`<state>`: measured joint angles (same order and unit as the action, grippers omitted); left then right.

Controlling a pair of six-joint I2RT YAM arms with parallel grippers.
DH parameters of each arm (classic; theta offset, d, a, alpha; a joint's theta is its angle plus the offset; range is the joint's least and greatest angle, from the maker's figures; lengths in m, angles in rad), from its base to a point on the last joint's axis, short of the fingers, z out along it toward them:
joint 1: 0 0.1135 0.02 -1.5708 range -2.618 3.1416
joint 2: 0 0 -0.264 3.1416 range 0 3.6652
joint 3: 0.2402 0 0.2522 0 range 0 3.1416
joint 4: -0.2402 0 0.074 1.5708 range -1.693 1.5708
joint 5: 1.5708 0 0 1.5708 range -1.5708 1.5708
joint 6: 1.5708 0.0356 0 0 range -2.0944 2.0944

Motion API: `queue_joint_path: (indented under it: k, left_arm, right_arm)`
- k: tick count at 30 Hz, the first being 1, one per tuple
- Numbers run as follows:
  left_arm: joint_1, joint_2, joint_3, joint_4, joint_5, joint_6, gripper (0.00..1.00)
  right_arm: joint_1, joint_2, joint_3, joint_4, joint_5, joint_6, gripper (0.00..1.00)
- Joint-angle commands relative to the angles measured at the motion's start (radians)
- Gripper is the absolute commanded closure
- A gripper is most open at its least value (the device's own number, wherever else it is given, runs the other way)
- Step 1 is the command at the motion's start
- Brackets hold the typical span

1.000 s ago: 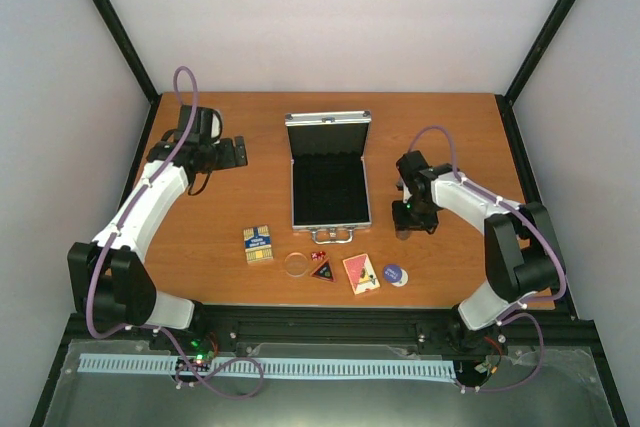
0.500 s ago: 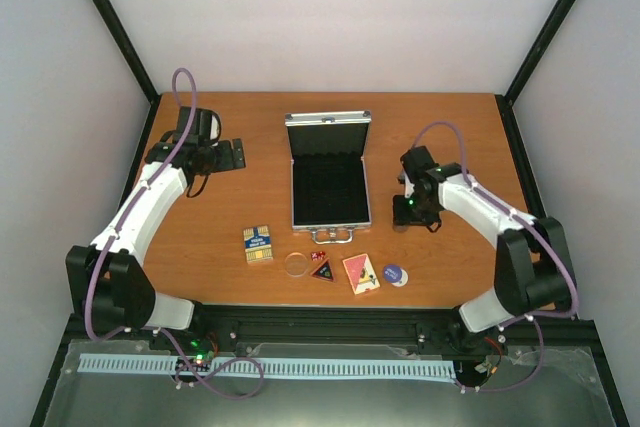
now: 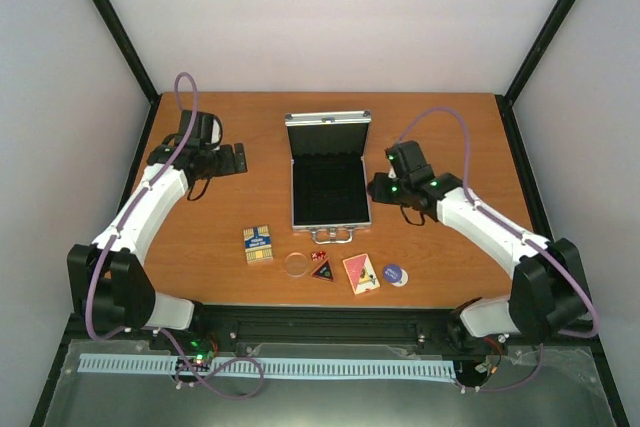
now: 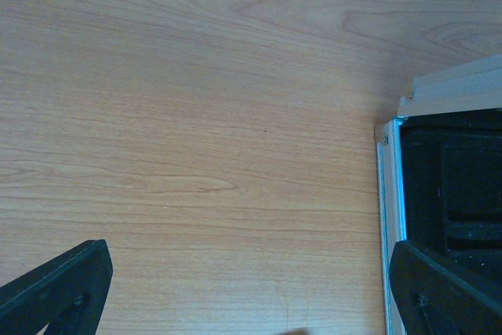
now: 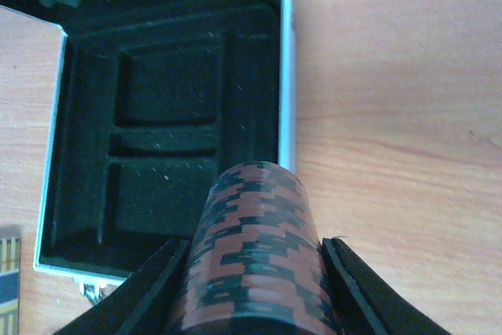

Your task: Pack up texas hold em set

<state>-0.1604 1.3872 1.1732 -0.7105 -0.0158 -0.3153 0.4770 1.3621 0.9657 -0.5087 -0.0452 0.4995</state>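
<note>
The silver case lies open in the middle of the table, its black lining bare and its lid standing at the far side. My right gripper is shut on the brown chip stack and holds it over the case's right edge. In front of the case lie the blue-yellow deck, clear disc, red dice, black triangle, pink deck and blue disc. My left gripper is open and empty, left of the case.
The black frame rail runs along the table's near edge. White walls and black corner posts enclose the far side and both sides. Bare wood lies under the left gripper.
My right gripper has moved left and away from me with the chip stack, from the table right of the case to its right edge. The left arm has barely moved.
</note>
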Motion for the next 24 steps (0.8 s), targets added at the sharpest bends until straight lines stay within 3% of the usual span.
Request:
queue_joint_path:
  k: [1, 13, 24]
  left_arm:
    - [-0.005, -0.001, 0.023, 0.034, 0.019, -0.019, 0.00]
    - [-0.005, -0.002, -0.010, 0.078, 0.043, -0.022, 0.00]
    - [-0.007, 0.009, -0.040, 0.097, 0.051, -0.021, 0.00]
  right_arm:
    - [0.076, 0.038, 0.020, 0.243, 0.166, 0.028, 0.97]
    - [0.147, 0.236, -0.015, 0.522, 0.323, 0.010, 0.97]
    - [0.153, 0.361, 0.030, 0.642, 0.335, 0.013, 0.97]
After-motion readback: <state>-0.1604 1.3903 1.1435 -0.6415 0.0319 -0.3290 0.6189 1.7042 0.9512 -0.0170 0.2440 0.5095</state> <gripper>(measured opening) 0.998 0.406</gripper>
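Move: My right hand already grips the chip stack. The case's long right-hand slot lies about 7 cm ahead, 5 cm to the left and 12 cm below. The case's middle is about 11 cm left and 6 cm ahead; its raised lid stands some 10 cm beyond that. The pink card pack lies roughly 17 cm back and 3 cm left. From my left hand the slot is about 32 cm to the right, 2 cm ahead, 16 cm lower. I carry the chip stack with my right hand forward and left over the right rim of the open case, staying level at first, then sink about 5 cm towards the right-hand slot while still easing forward. In all I go nearly 7 cm forward and 5 cm left, my fingertips swinging outward some 10 to 15 degrees and keeping their grip. ##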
